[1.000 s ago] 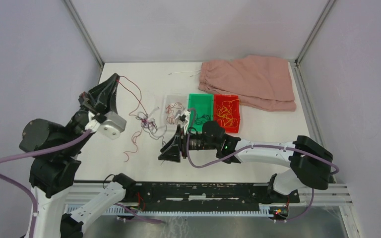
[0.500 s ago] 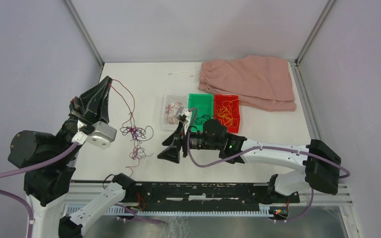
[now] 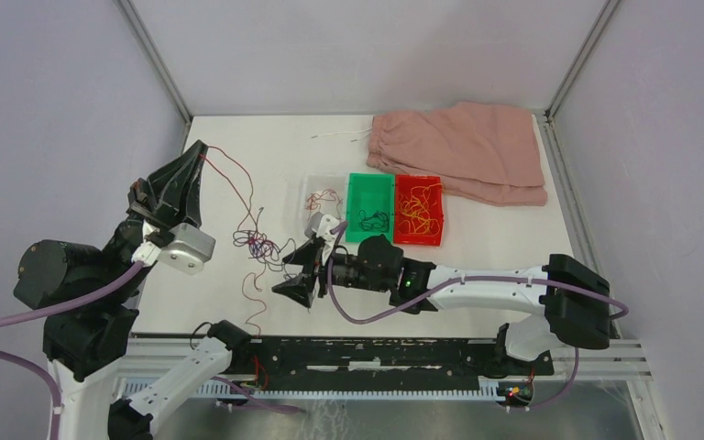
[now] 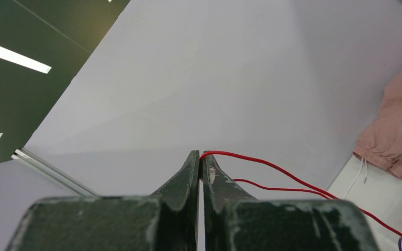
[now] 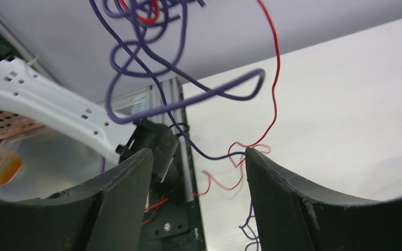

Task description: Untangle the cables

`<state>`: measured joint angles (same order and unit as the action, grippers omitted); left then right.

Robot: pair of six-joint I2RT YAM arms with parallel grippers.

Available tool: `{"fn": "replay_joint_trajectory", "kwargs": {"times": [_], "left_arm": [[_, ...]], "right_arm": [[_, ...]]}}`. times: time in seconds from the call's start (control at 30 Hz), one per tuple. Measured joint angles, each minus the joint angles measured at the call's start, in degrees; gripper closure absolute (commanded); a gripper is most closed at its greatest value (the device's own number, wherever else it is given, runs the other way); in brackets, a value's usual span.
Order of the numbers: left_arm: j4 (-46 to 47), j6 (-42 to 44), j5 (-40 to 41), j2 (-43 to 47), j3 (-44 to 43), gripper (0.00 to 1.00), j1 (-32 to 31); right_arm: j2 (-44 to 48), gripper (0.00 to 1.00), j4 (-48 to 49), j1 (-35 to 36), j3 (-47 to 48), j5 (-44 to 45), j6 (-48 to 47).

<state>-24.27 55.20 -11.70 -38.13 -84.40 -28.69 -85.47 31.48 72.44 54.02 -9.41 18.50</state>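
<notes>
My left gripper (image 3: 199,149) is raised at the table's left and is shut on a thin red cable (image 3: 236,180); its tips (image 4: 202,156) pinch the red strand (image 4: 272,167), which trails off to the right. From it hangs a small clump of red and dark purple cables (image 3: 255,242), with a red tail reaching down to the table (image 3: 255,307). My right gripper (image 3: 291,284) is open, just right of and below the clump. In the right wrist view purple loops (image 5: 152,63) and a red strand (image 5: 272,78) hang in front of and above the open gripper (image 5: 199,157).
Three small bins stand mid-table: a clear one (image 3: 323,201) with red wires, a green one (image 3: 369,207) with dark wires, a red one (image 3: 419,210) with yellow wires. A pink cloth (image 3: 463,151) with a white drawstring lies at the back right. The black rail (image 3: 367,353) runs along the near edge.
My right gripper has moved left, closer to the hanging clump. My left gripper has barely moved and now holds still.
</notes>
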Motion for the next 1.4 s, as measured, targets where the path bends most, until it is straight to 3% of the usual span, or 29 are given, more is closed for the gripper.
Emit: {"fn": "replay_joint_trajectory", "kwargs": {"times": [0.3, 0.83, 1.1, 1.13, 1.27, 1.4], "left_arm": [[-0.09, -0.09, -0.37, -0.11, -0.42, 0.92, 0.00], [-1.25, -0.11, -0.39, -0.17, -1.27, 0.92, 0.00], [-2.19, -0.11, -0.37, -0.24, -1.27, 0.92, 0.00], [-2.23, -0.11, -0.37, -0.24, -1.27, 0.92, 0.00], [-2.27, -0.11, -0.37, -0.24, -1.27, 0.92, 0.00], [-2.32, -0.07, -0.24, -0.24, -1.27, 0.93, 0.00]], "right_arm": [[-1.84, 0.34, 3.63, 0.20, 2.51, 3.37, -5.95], [-8.41, 0.54, 3.63, 0.22, 10.27, 4.48, -7.82], [-9.14, 0.54, 4.76, 0.42, 10.97, 1.25, -6.05], [-9.33, 0.59, 4.79, 0.52, 11.10, 0.83, -5.88], [-10.16, 0.95, 4.63, 0.92, 11.93, 0.17, -5.07], [-10.12, 0.99, 3.28, 0.96, 12.17, 0.02, -4.20]]}}
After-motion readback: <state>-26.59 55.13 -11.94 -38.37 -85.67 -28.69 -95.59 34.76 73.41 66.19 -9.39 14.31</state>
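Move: The lower purple loops of the hanging tangle are the right hand's aim, about 4 cm to its left, 2 cm ahead and 6 cm above. The red cable's loose end lies on the table some 25 cm below that hand, 7 cm to its left and 1 cm back; the clear tray stands about 24 cm ahead, 9 cm right and 24 cm below. From the left hand, the tangle hangs roughly 24 cm down, 5 cm right and 4 cm back. The right fingers close to nearly shut at the near edge of the tangle, seeming to pinch a purple loop between their tips. To get there the hand goes about 5 cm left and 3 cm up, swinging some 3 cm forward and then mostly back again, narrowing on the way before snapping shut. The left hand stays high, still gripping the red cable from which the tangle hangs. ##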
